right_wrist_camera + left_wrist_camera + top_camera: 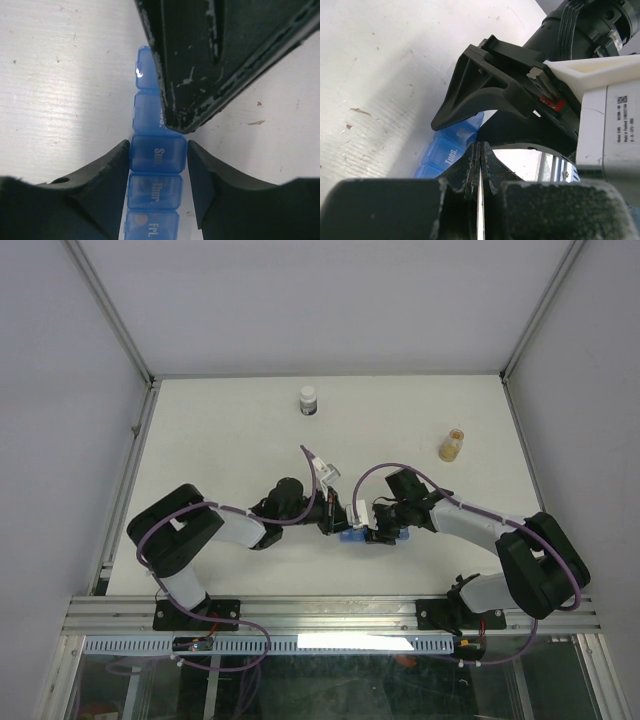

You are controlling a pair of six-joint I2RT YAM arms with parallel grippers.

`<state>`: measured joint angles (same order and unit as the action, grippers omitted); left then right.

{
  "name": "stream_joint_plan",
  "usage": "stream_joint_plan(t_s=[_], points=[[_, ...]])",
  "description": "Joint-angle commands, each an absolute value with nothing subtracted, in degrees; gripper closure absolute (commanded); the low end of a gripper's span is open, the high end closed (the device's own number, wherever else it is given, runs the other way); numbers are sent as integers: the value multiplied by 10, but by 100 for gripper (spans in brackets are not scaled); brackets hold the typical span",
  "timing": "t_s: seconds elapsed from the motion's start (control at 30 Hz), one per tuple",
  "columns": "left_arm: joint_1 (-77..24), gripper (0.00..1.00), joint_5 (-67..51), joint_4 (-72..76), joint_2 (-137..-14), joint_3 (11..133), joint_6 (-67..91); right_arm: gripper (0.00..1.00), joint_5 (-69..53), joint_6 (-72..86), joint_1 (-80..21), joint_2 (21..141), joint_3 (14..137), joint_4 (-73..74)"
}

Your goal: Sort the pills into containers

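Note:
The containers are one blue pill-organiser strip (pixel 157 187) lying on the table between the two arms (pixel 352 536). My right gripper (pixel 159 150) straddles it, one finger against each side of the "Sun." cell. Through the lid of the "Fri." cell one round tan pill (pixel 141 219) shows. My left gripper (pixel 480 146) is shut with nothing visible between its fingers. Its tips hover above the strip (pixel 442 150) beside the "Tues." cell. In the right wrist view those dark tips (pixel 180 125) overlap the cell just beyond "Sun.".
A white capped bottle (pixel 309 400) stands at the back of the table. A small amber jar (pixel 452 445) stands at the back right. White walls close in the table on three sides.

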<state>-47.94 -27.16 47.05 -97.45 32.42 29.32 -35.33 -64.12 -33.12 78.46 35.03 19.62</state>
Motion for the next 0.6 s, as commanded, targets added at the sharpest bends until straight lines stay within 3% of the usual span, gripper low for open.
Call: stream_joint_plan(t_s=[0.0,0.3,0.57], points=[[-490,100,-294,487,-993,345,308,48,-358,-642,-334,784,356,189],[-507,100,-234,438,-1096,293,411,48,-357,-642,-334,787,359,191],[-508,100,-267,447,-986,304,376,48,-355,-638,-335,781,359,193]])
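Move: Under the closed left fingertips lies the blue pill box's Mon.–Tues. end, about 6 cm below, roughly 1 cm back and 1 cm to the right. The right fingers' pinch on the box is some 5 cm to the right of the left hand, 1 cm back and 5 cm below. From the right hand, that Mon.–Tues. end is about 3 cm to the left, level with it both forward and in height. Dropping some 6 cm with its fingers still shut, the left hand also draws back almost 4 cm, from above the pill box's Mon.–Tues. end to low beside its base-facing side, then stops. Its wrist rolls about 15 degrees, the hand's top leaning forward. The right hand stays put and keeps its pinch on the middle of the box. ##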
